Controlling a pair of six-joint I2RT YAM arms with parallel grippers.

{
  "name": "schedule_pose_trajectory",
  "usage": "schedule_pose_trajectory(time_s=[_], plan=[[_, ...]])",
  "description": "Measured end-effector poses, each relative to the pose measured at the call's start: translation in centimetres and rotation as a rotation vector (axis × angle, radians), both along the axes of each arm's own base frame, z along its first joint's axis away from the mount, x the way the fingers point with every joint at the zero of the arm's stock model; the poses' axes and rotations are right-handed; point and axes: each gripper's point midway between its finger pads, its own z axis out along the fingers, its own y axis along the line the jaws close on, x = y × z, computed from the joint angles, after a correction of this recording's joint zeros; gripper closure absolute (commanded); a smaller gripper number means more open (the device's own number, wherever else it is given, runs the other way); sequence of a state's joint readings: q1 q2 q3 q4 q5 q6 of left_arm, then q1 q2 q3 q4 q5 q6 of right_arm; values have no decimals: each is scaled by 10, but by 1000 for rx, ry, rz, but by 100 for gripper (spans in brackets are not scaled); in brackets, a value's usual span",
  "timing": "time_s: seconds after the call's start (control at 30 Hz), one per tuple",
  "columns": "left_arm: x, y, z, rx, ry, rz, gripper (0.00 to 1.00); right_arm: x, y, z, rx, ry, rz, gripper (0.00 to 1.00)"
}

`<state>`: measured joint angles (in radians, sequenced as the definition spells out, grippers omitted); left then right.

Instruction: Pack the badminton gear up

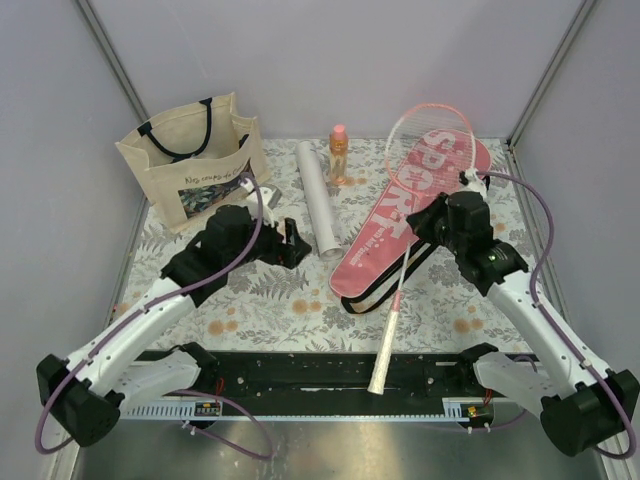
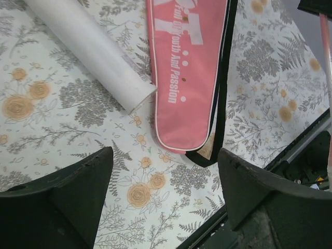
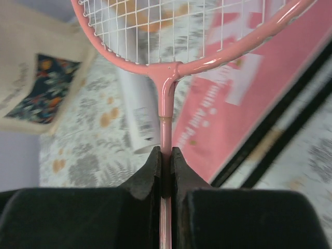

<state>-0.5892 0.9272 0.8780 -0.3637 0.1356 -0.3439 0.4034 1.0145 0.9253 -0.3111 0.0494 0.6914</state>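
My right gripper is shut on the thin pink shaft of a racket, just below the head. The racket's strung pink head is lifted over the far end of the pink "SPORT" cover, and its white handle points at the near edge. The cover lies flat on the floral cloth with black straps beside it. The white tube lies left of the cover. My left gripper is open and holds nothing, hovering over cloth near the tube's near end.
A beige tote bag with black straps stands at the back left. An orange bottle with a pink cap stands right of the tube's far end. A black rail runs along the near edge. Grey walls close in the sides and back.
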Motion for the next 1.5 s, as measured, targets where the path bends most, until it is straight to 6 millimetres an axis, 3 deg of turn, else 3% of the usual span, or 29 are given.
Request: schedule_pose_trajectory(time_s=[0.23, 0.33, 0.47, 0.63, 0.73, 1.03, 1.1, 1.17, 1.23, 1.3, 1.37, 1.5], plan=[[-1, -62, -23, 132, -21, -117, 16, -31, -92, -58, -130, 215, -314, 100], [-1, -92, -40, 182, -41, -166, 16, -48, -118, -77, -162, 270, -401, 100], [-5, -123, -79, 284, -62, -225, 17, -69, -141, -102, -195, 343, -474, 100], [-24, -160, -122, 404, -98, -329, 17, -91, -157, -137, -228, 462, -525, 100], [-30, -181, -138, 442, -114, -373, 17, -99, -160, -144, -237, 486, -530, 100], [6, -213, -162, 534, -177, -341, 21, -94, -157, -144, -233, 443, -497, 100], [9, -214, -170, 559, -188, -341, 28, -95, -156, -147, -232, 448, -488, 100], [11, -213, -179, 588, -192, -349, 42, -96, -155, -149, -232, 451, -481, 100], [12, -212, -185, 606, -196, -356, 70, -96, -154, -151, -229, 451, -477, 100], [12, -212, -188, 616, -198, -361, 91, -94, -151, -152, -219, 447, -465, 100], [12, -212, -188, 614, -200, -364, 100, -93, -149, -155, -212, 445, -457, 100], [12, -213, -187, 608, -199, -365, 100, -94, -142, -164, -193, 451, -419, 100]])
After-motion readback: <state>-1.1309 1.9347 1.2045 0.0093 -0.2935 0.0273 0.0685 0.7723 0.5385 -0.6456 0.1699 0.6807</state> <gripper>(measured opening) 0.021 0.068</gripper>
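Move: The left hand, open and empty, has the racket bag's black zip edge about 21 cm to its right, 1 cm ahead and 19 cm below; the bag's middle is some 26 cm right and 10 cm ahead, and the white tube's middle about 6 cm right and 15 cm ahead. From the right hand, already gripping the racket shaft, the clear cloth right of the bag is about 14 cm right, 9 cm back and 22 cm below; that zip spot is 6 cm back and 3 cm left. The left hand sweeps right and down, some 20 cm each way, past the tube's near end to the racket bag, tipping its fingers further down and rolling as it goes, and only once it is down there shuts its wide-open fingers on the black zip edge. Meanwhile the right hand clears the space over the bag, carrying the racket down, right and somewhat back towards the open cloth beside it, its fingers turning down and clockwise about 25 degrees and keeping hold of the shaft. ##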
